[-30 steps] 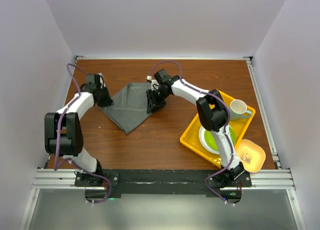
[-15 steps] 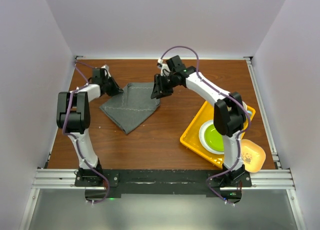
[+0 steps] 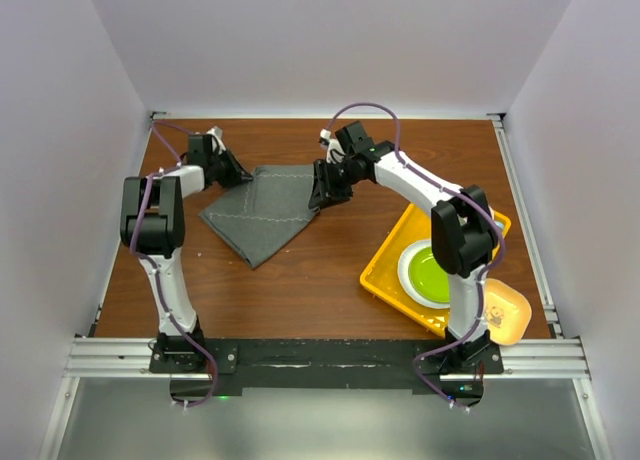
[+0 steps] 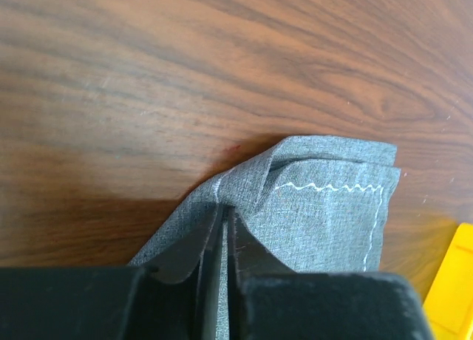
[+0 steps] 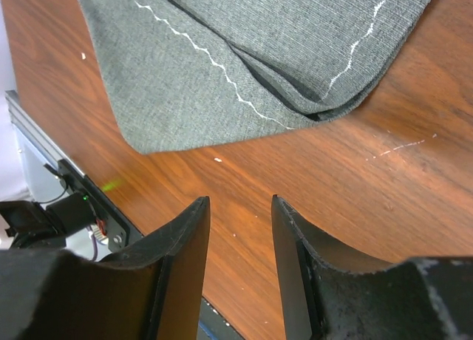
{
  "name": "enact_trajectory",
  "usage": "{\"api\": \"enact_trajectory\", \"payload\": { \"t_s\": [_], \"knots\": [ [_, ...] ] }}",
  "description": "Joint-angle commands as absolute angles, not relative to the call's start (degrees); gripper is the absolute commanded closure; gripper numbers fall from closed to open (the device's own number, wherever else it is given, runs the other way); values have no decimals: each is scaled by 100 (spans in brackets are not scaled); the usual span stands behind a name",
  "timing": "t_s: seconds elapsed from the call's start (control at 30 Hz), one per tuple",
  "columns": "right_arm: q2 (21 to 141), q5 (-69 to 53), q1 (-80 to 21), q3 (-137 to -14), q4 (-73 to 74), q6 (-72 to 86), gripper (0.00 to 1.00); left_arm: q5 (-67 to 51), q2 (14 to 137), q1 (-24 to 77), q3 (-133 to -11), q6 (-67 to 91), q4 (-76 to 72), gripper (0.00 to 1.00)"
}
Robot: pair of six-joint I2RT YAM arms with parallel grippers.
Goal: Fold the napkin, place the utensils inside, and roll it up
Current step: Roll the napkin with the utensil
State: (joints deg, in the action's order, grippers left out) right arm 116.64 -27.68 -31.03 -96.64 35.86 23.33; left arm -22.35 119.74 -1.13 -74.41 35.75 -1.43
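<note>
The dark grey napkin (image 3: 262, 212) lies folded on the wooden table, its pale stitched line showing. My left gripper (image 3: 232, 172) is at its far left corner. In the left wrist view the jaws (image 4: 222, 211) are shut on a raised fold of the napkin (image 4: 325, 214). My right gripper (image 3: 322, 192) hovers at the napkin's right corner. In the right wrist view it (image 5: 240, 203) stands open over bare wood with nothing between its fingers, and the napkin (image 5: 244, 52) lies just beyond the fingertips. The utensils are out of view.
A yellow tray (image 3: 385, 270) sits at the right with a green plate (image 3: 438, 275) in it, partly behind the right arm. A yellow bowl (image 3: 505, 310) rests by the tray's near corner. The tray's corner (image 4: 454, 281) shows in the left wrist view.
My left gripper has moved to the napkin's far left corner and pinched it. The right gripper has drawn back to the right corner, and more of the napkin's far edge now shows.
</note>
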Motion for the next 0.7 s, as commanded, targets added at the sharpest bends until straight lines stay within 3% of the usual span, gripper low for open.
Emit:
{"api": "enact_trajectory", "payload": {
  "t_s": [0.0, 0.07, 0.17, 0.2, 0.27, 0.37, 0.5, 0.6, 0.67],
  "knots": [
    [11558, -2584, -3208, -10054, 3647, 2145, 55, -2207, 12015, -150, -8181, 2919, 901, 82],
    [11514, -2401, -3313, -10160, 3752, 1996, 52, -2127, 11718, -149, -8244, 2857, 1063, 75],
    [11347, -2024, -3497, -10125, 3587, 1636, 38, -1760, 10787, -141, -8113, 2883, 1449, 62],
    [11234, -1961, -3533, -9994, 3516, 1478, 27, -1575, 10297, -141, -8060, 2987, 1798, 49],
    [11171, -1960, -3655, -9914, 3324, 1345, 19, -901, 9785, -114, -7781, 3181, 2213, 32],
    [11311, -1952, -3927, -10019, 3278, 1240, 2, -283, 8713, -53, -6990, 3462, 2776, 28],
    [11294, -1015, -4709, -10125, 2700, 530, 2, 455, 7054, 132, -6057, 3542, 3487, 26],
    [11513, -266, -5377, -10509, 2575, 37, 2, 1640, 6305, 149, -5845, 3848, 4162, 26],
    [11934, 367, -5703, -11140, 2872, -165, 4, 2643, 6101, 132, -5862, 4408, 4621, 20]
  ]
}}
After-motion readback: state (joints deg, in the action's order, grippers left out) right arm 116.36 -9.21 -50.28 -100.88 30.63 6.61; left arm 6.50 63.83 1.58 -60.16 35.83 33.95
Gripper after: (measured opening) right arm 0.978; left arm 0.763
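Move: The right hand hangs empty off the napkin's right side: the middle of the folded napkin is about 14 cm to its left, 5 cm farther out and 11 cm below. The napkin's near corner lies some 15 cm left and 10 cm back, and the yellow tray roughly 31 cm right and 6 cm back. From the left hand, low at the napkin's far-left edge, that middle is about 9 cm back, 4 cm right and 2 cm lower. The left hand opens its nearly shut fingers wide to let go of the fold at the napkin's far-left edge, then lifts and draws back quickly, about 18 cm each way and drifting some 6 cm left, its fingers swinging counter-clockwise to point nearly straight forward. Meanwhile the right hand, rising only slightly, spreads its half-open fingers fully and sweeps about 10 cm left and 5 cm back towards the napkin's near-right side, twisting some 35 degrees counter-clockwise without coming down on the cloth. ##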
